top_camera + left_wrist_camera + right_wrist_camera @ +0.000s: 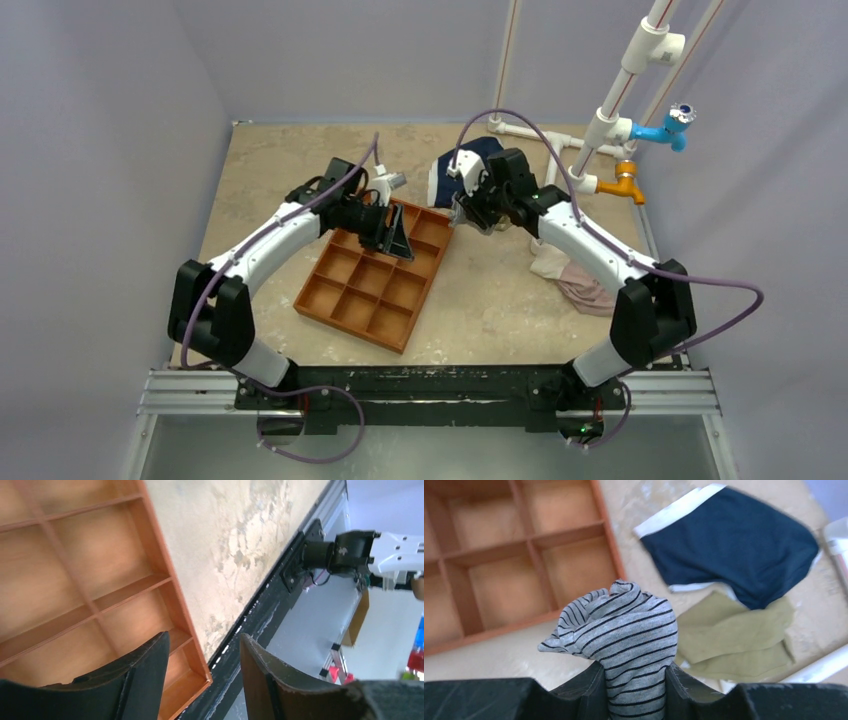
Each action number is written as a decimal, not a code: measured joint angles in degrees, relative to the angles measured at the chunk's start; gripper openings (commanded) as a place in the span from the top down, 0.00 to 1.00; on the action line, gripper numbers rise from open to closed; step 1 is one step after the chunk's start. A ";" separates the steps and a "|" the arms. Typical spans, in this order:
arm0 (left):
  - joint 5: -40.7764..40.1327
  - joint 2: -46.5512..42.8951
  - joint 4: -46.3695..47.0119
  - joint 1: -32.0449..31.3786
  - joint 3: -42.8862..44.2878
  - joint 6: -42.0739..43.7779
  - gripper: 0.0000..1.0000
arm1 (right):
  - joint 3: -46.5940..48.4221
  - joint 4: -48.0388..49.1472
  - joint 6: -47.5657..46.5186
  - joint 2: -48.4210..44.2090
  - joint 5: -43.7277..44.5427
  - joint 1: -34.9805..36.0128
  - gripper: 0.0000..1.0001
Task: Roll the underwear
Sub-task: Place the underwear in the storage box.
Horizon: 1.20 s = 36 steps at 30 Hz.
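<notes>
The underwear, grey cloth with fine dark stripes, is bunched into a loose wad that stands up between the fingers of my right gripper, which is shut on it. In the top view that gripper hangs just right of the wooden tray's far corner, above the table. My left gripper is open with nothing between its fingers. It hovers over the tray's far right compartments, apart from the underwear.
An orange wooden tray with twelve compartments lies at the table's middle. A navy garment and an olive-tan one lie beyond the right gripper. More cloth is heaped at the right edge. White pipes with a blue tap and an orange tap stand at the back right.
</notes>
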 measured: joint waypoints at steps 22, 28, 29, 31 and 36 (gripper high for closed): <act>4.55 -4.24 -12.31 22.77 6.75 9.38 0.47 | 4.42 20.00 -1.33 22.01 27.98 16.72 1.00; 5.88 -4.24 -12.28 22.99 6.73 9.35 0.47 | 4.17 20.41 -2.03 22.05 28.65 17.25 1.00; 5.99 -4.24 -12.28 22.99 6.73 9.33 0.47 | 4.17 20.41 -2.03 22.12 28.63 17.25 1.00; 6.16 -4.24 -12.28 22.99 6.73 9.31 0.47 | 4.28 20.44 -2.01 22.47 28.65 17.31 1.00; 6.62 -4.24 -12.22 23.04 6.69 9.27 0.47 | 6.93 19.52 -1.38 24.94 28.59 17.55 1.00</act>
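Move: The box's far-right corner compartment, where the underwear in the right hand is headed, lies about 4 cm ahead of that hand, 9 cm to its left and 12 cm below. The navy shorts lie some 15 cm ahead of the right hand and 1 cm left; the olive garment about 11 cm ahead and 7 cm right. From the left hand, that compartment is roughly 8 cm ahead, 7 cm right and 13 cm below. Right hand carries the held underwear 10 cm left, then down 8 cm, into the corner compartment; left hand clears leftward. ##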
